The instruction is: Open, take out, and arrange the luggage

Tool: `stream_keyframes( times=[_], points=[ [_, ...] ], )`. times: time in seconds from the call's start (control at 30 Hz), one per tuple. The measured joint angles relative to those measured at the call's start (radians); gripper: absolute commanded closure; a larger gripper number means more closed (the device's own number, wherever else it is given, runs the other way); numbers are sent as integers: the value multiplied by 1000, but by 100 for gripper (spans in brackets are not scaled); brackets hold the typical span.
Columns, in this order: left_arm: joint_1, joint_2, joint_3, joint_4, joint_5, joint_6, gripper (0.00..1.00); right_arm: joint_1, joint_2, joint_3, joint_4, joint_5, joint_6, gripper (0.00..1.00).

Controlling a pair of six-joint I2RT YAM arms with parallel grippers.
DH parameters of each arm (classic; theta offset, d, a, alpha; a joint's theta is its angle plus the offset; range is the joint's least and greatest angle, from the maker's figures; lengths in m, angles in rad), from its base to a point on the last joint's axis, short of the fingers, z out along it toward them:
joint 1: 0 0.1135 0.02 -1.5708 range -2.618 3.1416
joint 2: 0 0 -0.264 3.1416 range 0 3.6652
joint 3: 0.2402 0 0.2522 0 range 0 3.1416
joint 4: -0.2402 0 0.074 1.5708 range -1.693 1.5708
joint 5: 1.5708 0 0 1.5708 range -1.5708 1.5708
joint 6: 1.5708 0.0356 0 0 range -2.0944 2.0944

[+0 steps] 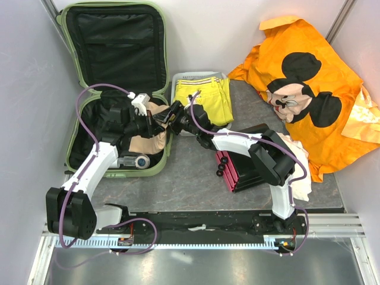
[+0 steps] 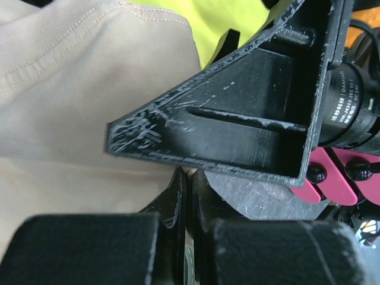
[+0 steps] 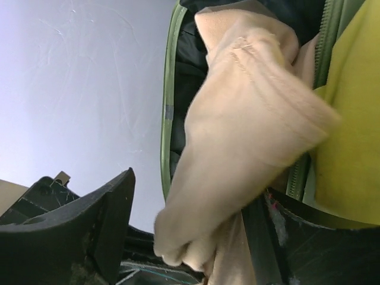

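Observation:
The pale green luggage lies open at the left, its black-lined lid leaning on the back wall. A beige garment hangs over its right rim. My left gripper is shut on a fold of this garment, a sliver of cloth showing at its tips. My right gripper faces it from the right and is open. In the right wrist view the lifted garment hangs between the fingers and brushes the right one, with the luggage rim behind. One right finger crosses the left wrist view.
Yellow trousers lie in a white basket just right of the luggage. A black box with pink drawers stands under the right arm. An orange cartoon-mouse garment covers the back right. A grey and white device lies in the luggage.

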Motion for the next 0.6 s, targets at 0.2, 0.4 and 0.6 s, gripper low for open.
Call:
stream_keyframes(
  times=[0.2, 0.4, 0.6],
  points=[
    [-19, 0, 0, -17, -23, 2, 98, 19, 17, 32, -63, 14, -44, 35],
    [-23, -2, 0, -62, -45, 12, 67, 33, 39, 69, -116, 36, -101, 59],
    [-5, -58, 2, -123, -84, 34, 9, 38, 59, 98, -156, 25, -190, 100]
  ],
)
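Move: Between the right hand's open jaws runs a bunched part of the beige garment; its middle lies about 5 cm to that hand's left, 2 cm back and 5 cm lower. The yellow clothes in the basket are some 9 cm ahead and 15 cm right of the right hand, 11 cm down. For the left hand, already pinching the garment, its middle is about 2 cm left, level fore and aft, 5 cm below; the silver bottle lies roughly 13 cm back, 9 cm left, 14 cm below. Sinking about 3 cm and edging a little left, the right hand tips its fingers some 10 degrees downward and closes them on the bunched beige garment. The left hand eases back and down with its pinch kept, then opens wide late on, lets go and draws off slightly left and up. ##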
